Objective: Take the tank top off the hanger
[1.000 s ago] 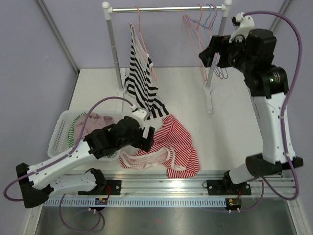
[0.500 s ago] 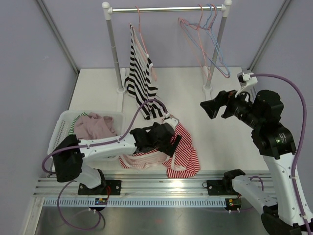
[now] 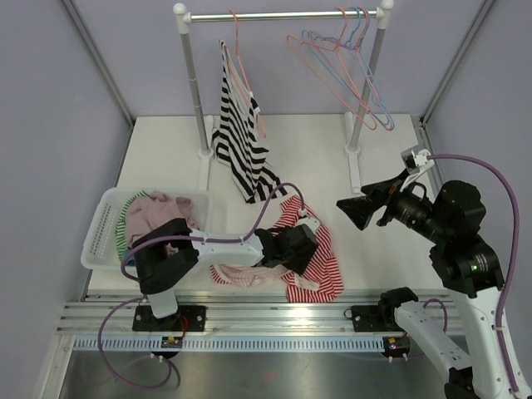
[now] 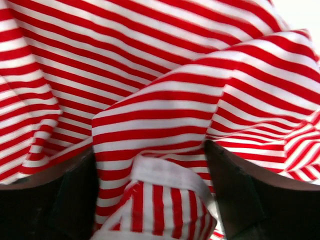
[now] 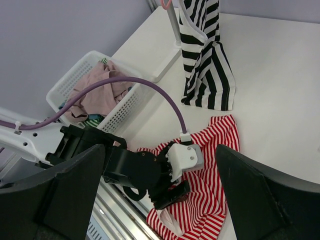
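A black-and-white striped tank top (image 3: 241, 141) (image 5: 205, 65) hangs from a pink hanger (image 3: 242, 71) on the rail, its hem touching the table. A red-and-white striped tank top (image 3: 324, 268) (image 4: 160, 90) (image 5: 217, 192) lies crumpled on the table near the front edge. My left gripper (image 3: 301, 249) (image 4: 150, 167) presses down into it, jaws apart, with a white-trimmed fold of the red cloth bulging between the fingers. My right gripper (image 3: 349, 209) (image 5: 157, 165) hovers open and empty above the table's right side, facing the left gripper.
A white laundry basket (image 3: 100, 237) (image 5: 70, 85) with pink and green clothes stands at the left. Several empty pink and blue hangers (image 3: 353, 62) hang at the right of the clothes rack (image 3: 283, 14). The rack's posts (image 3: 359, 100) stand on the table.
My left gripper has slid right from the basket side onto the red striped top, and its jaws have narrowed slightly. My right arm has dropped from the hangers, which now swing.
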{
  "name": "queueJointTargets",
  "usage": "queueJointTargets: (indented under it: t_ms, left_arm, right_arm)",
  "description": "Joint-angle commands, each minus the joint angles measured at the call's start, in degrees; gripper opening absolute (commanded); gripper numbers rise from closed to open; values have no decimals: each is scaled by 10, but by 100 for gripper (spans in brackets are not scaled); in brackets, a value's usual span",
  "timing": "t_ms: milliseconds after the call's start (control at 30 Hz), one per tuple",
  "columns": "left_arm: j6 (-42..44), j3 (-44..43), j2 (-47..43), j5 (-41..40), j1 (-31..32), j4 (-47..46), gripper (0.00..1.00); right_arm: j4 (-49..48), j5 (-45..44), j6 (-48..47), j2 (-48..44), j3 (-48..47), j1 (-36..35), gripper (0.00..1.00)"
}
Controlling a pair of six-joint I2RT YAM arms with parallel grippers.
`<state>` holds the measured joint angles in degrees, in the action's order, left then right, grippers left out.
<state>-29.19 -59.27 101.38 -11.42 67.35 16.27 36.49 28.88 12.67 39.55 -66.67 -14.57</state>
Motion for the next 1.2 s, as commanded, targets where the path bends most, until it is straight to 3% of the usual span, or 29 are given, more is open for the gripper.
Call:
queueJointTargets:
  t_ms: [0,33,100,133,267,400,700,900,1033,1167]
  left_arm:
    - [-26,27,25,31,27,-48,59]
    - [-30,29,22,24,30,-50,30]
    - [-35,40,17,21,32,-51,17]
    - [-36,40,10,13,32,-41,1]
    - [-39,39,-39,-22,32,-1,0]
    - [-59,29,-130,-125,32,63,0]
    - [-106,-39,-326,-330,25,265,0]
    - [-128,-125,-400,-398,-16,416,0]
    - [-99,-143,-447,-388,-105,454,0]
    - [-25,-137,-488,-333,-258,424,0]
  right_arm:
    - [-25,21,4,-16,5,2,99]
    - [-23,21,3,-19,5,2,99]
    - [-21,21,1,-25,5,2,99]
    - [-20,20,0,-25,5,2,100]
    - [-17,14,-1,-37,2,2,99]
    - [-16,3,-1,-45,5,2,99]
    - [-37,-1,10,-44,29,2,100]
    - [-42,-2,14,-42,28,2,100]
    - [-46,1,19,-45,28,2,99]
    - [-52,6,22,-44,28,2,100]
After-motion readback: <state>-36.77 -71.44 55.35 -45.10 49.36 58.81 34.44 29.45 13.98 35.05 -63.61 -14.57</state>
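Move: The red-striped tank top lies right under the left hand's still open fingers, a fold standing between them; its middle is about 5 cm to the left, level fore and aft, 1 cm below. The white basket's middle is some 38 cm left and 7 cm ahead of this hand, and the hanging black-striped top about 25 cm ahead, 14 cm left, 18 cm above. From the right hand the red-striped top is about 11 cm left, 3 cm back and 36 cm below. The left fingers shut on the fold of the red-striped tank top while the hand slips about 2 cm back and to its right at table height; then, keeping the pinch, the hand lifts some 26 cm and swings about as far left, with a little forward, towards the basket. The wrist turns roughly 45 degrees counter-clockwise and the fingers tip up about 30 degrees on the way. ##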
